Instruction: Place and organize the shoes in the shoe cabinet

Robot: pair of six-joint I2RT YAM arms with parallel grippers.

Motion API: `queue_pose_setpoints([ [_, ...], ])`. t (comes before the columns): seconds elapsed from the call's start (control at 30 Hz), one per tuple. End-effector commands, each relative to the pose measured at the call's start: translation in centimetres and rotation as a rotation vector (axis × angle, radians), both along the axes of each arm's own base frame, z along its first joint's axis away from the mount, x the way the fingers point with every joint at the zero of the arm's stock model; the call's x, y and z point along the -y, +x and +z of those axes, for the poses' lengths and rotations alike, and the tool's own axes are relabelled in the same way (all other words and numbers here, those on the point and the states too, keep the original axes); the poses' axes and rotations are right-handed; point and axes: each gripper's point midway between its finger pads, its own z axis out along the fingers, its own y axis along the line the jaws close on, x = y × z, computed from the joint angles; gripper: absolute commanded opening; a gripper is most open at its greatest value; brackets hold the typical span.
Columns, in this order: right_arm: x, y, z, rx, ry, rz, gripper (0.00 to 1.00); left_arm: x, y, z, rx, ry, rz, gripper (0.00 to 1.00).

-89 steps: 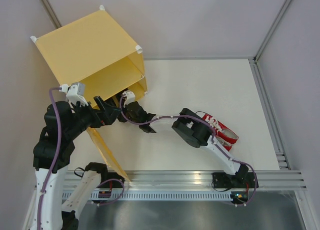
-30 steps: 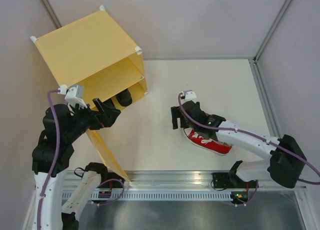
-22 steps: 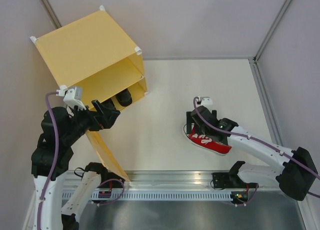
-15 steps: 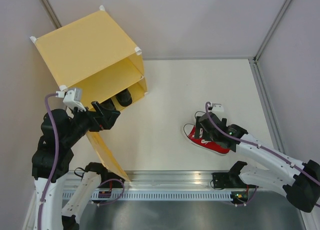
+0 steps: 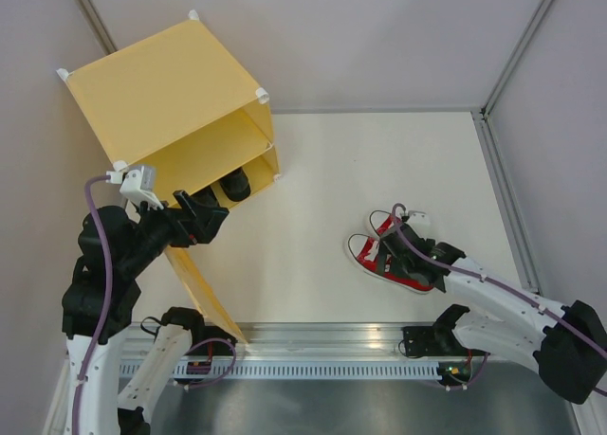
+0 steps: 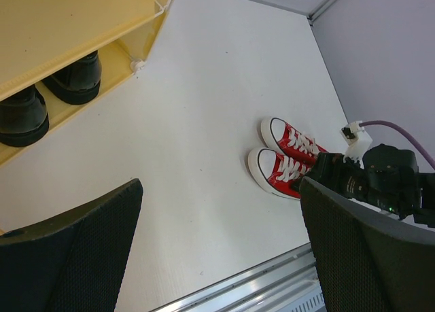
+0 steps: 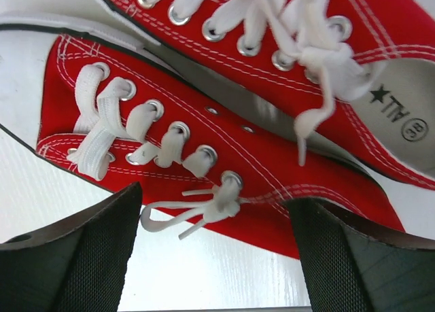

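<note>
Two red sneakers lie side by side on the table, toes to the left: one [image 5: 365, 252], the other [image 5: 383, 226]. My right gripper [image 5: 400, 261] hovers low over their laced tops, open. In the right wrist view its fingers straddle the knot of the nearer sneaker [image 7: 204, 149], beside the second sneaker [image 7: 306, 47]. The black loafers [image 6: 75, 77] stand in the lower compartment of the yellow shoe cabinet [image 5: 161, 84]. My left gripper [image 5: 204, 217] hangs open in front of the cabinet, nothing between its fingers [image 6: 68, 251].
The cabinet's door [image 5: 204, 293] hangs open toward the near left, just below my left gripper. A metal rail [image 5: 379, 335] runs along the table's near edge. Grey walls close in the back and right sides.
My right arm has swung from the cabinet mouth to the red sneakers and come down over them, its gripper now open. The left arm has barely shifted.
</note>
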Motion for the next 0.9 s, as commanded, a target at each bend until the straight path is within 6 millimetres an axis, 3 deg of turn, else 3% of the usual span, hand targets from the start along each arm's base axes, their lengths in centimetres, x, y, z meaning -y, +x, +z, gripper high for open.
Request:
queue_pose_setpoints([
  [0.0,-1.9,0.2,-0.7,-0.025,0.042,0.097,0.90,-1.0,0.0,-1.1,-0.007,0.053,0.035,1.00],
  [0.2,-5.1,-0.7,-0.3,-0.078,0.133,0.317,0.85,-1.0,0.1,-1.2,-0.008,0.051,0.038,1.00],
  [0.3,-6.6,-0.6,0.1,-0.088,0.172,0.389,0.74,-0.9,0.3,-1.5,-0.019,0.047,0.035,1.00],
  [0.4,-9.4,-0.6,1.1,-0.089,0.268,0.448,0.58,-0.7,0.3,-1.3,-0.016,0.042,0.024,1.00],
  [0.47,-11.0,0.0,1.8,-0.067,0.293,0.474,0.46,-0.7,0.3,-1.3,-0.016,0.042,0.025,1.00],
  [0.6,-14.1,1.0,3.1,-0.019,0.290,0.524,0.31,-0.8,0.1,-1.1,-0.002,0.046,0.029,1.00],
  [0.73,-18.0,2.6,5.1,0.049,0.353,0.516,0.08,-0.9,0.1,-1.0,0.005,0.051,0.033,1.00],
  [0.87,-21.0,5.5,6.6,0.165,0.382,0.458,0.01,-1.1,0.0,-0.9,0.009,0.054,0.040,1.00],
])
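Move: The near red sneaker lies right beneath the open right gripper, its middle about 2 cm to the left, 1 cm ahead and 3 cm below, toe pointing left and forward. Its mate lies alongside, about 6 cm ahead and 2 cm to the right; the cabinet's near right corner stands some 30 cm left and 21 cm ahead. From the left gripper the near sneaker is roughly 42 cm to the right, 1 cm ahead and 33 cm down. Dip the right gripper about 1 cm while easing it left, and close the fingers from wide open to almost shut, pinching the near sneaker's laces. Keep sweeping left towards the cabinet, some 16 cm in all and faster at the end, rising a couple of centimetres late on, with the hand turning roughly 30 degrees counter-clockwise. ##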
